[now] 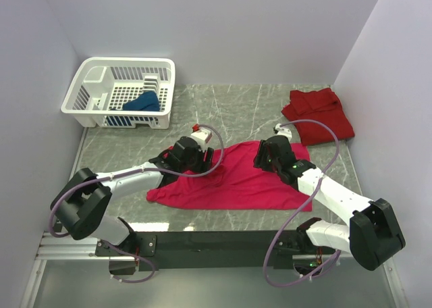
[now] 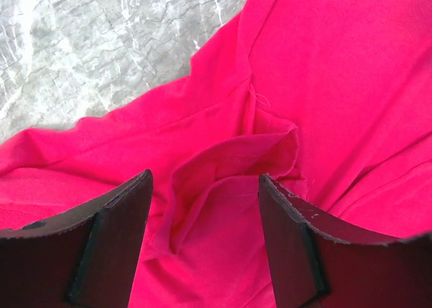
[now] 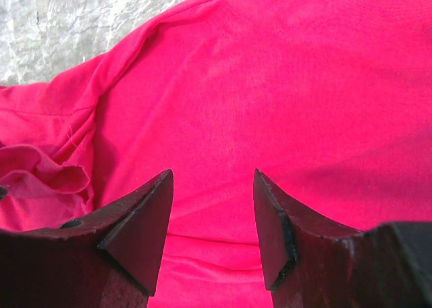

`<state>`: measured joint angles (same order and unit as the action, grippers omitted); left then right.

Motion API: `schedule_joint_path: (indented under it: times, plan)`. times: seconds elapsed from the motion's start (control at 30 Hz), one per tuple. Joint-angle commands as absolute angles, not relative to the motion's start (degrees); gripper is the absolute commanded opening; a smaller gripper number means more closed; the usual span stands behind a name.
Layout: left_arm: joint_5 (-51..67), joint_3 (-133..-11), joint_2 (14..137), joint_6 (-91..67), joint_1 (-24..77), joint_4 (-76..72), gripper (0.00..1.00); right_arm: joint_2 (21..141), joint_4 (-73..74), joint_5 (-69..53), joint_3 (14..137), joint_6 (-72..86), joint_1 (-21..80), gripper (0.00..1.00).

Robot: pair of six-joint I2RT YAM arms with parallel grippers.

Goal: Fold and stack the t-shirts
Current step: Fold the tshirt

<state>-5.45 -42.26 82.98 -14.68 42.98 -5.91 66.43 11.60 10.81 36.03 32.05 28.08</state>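
A magenta t-shirt (image 1: 233, 183) lies spread in the middle of the table. My left gripper (image 1: 197, 161) hangs over its left part and my right gripper (image 1: 270, 158) over its right part. In the left wrist view the left gripper (image 2: 206, 183) is open, with a rumpled fold of the magenta t-shirt (image 2: 229, 166) lying below the gap. In the right wrist view the right gripper (image 3: 212, 180) is open over smooth magenta cloth (image 3: 270, 105). A darker red t-shirt (image 1: 318, 112) lies bunched at the back right. A dark blue t-shirt (image 1: 143, 103) sits in the basket.
A white lattice basket (image 1: 101, 85) stands at the back left corner. Walls close in the table on the left, back and right. Bare marbled tabletop (image 1: 236, 112) shows between the basket and the darker red t-shirt.
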Motion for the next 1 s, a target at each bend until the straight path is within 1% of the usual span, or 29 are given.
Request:
schedule_joint_path:
  times: [0.0,0.23,0.57,0.67,0.7,0.8,0.97]
  plan:
    - [-6.9,-41.8,81.7,-13.6,42.8,-6.0,0.7,64.7,10.2,10.8,35.4,31.6,27.9,0.58]
    - [-5.3,-41.9,84.0,-14.4,42.8,-3.9,0.71,65.0,10.2,10.9,35.6,31.6,27.8,0.58]
    - [-3.9,-41.5,84.3,-17.3,42.8,-1.1,0.69,64.9,10.7,11.4,35.7,31.4,27.8,0.58]
    - [-3.9,-41.7,84.8,-18.0,42.8,-0.4,0.65,65.0,10.6,11.3,35.8,31.3,27.8,0.58]
    - [-3.9,-41.7,84.9,-18.3,42.7,-0.4,0.61,65.0,10.6,11.3,35.8,31.3,27.8,0.58]
    - [-4.1,-42.0,85.3,-19.0,42.8,-0.2,0.54,64.9,10.8,11.6,35.7,31.2,27.8,0.58]
    - [-6.1,-43.3,86.7,-20.6,42.7,3.2,0.46,64.2,11.4,12.2,35.7,31.2,27.7,0.58]
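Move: The left hand hovers open over the t-shirt; the near end of its raised fold lies about 3 cm back, 2 cm to the left and 6 cm below. The fold's open mouth is about 2 cm back and 6 cm to the right, and the shirt's far edge some 5 cm ahead and 7 cm right, both roughly 7 cm down. From the idle right hand, the fold's near end is about 17 cm left, 4 cm back and 6 cm below. Straddling the near end of the raised fold, the left hand sinks about 4.5 cm onto it while drawing back some 2.5 cm and edging 2 cm left. The fingers tip about 10 degrees steeper and, late in the descent, start closing from wide to about half open, one on each side of the cloth; a grip can't yet be seen. ##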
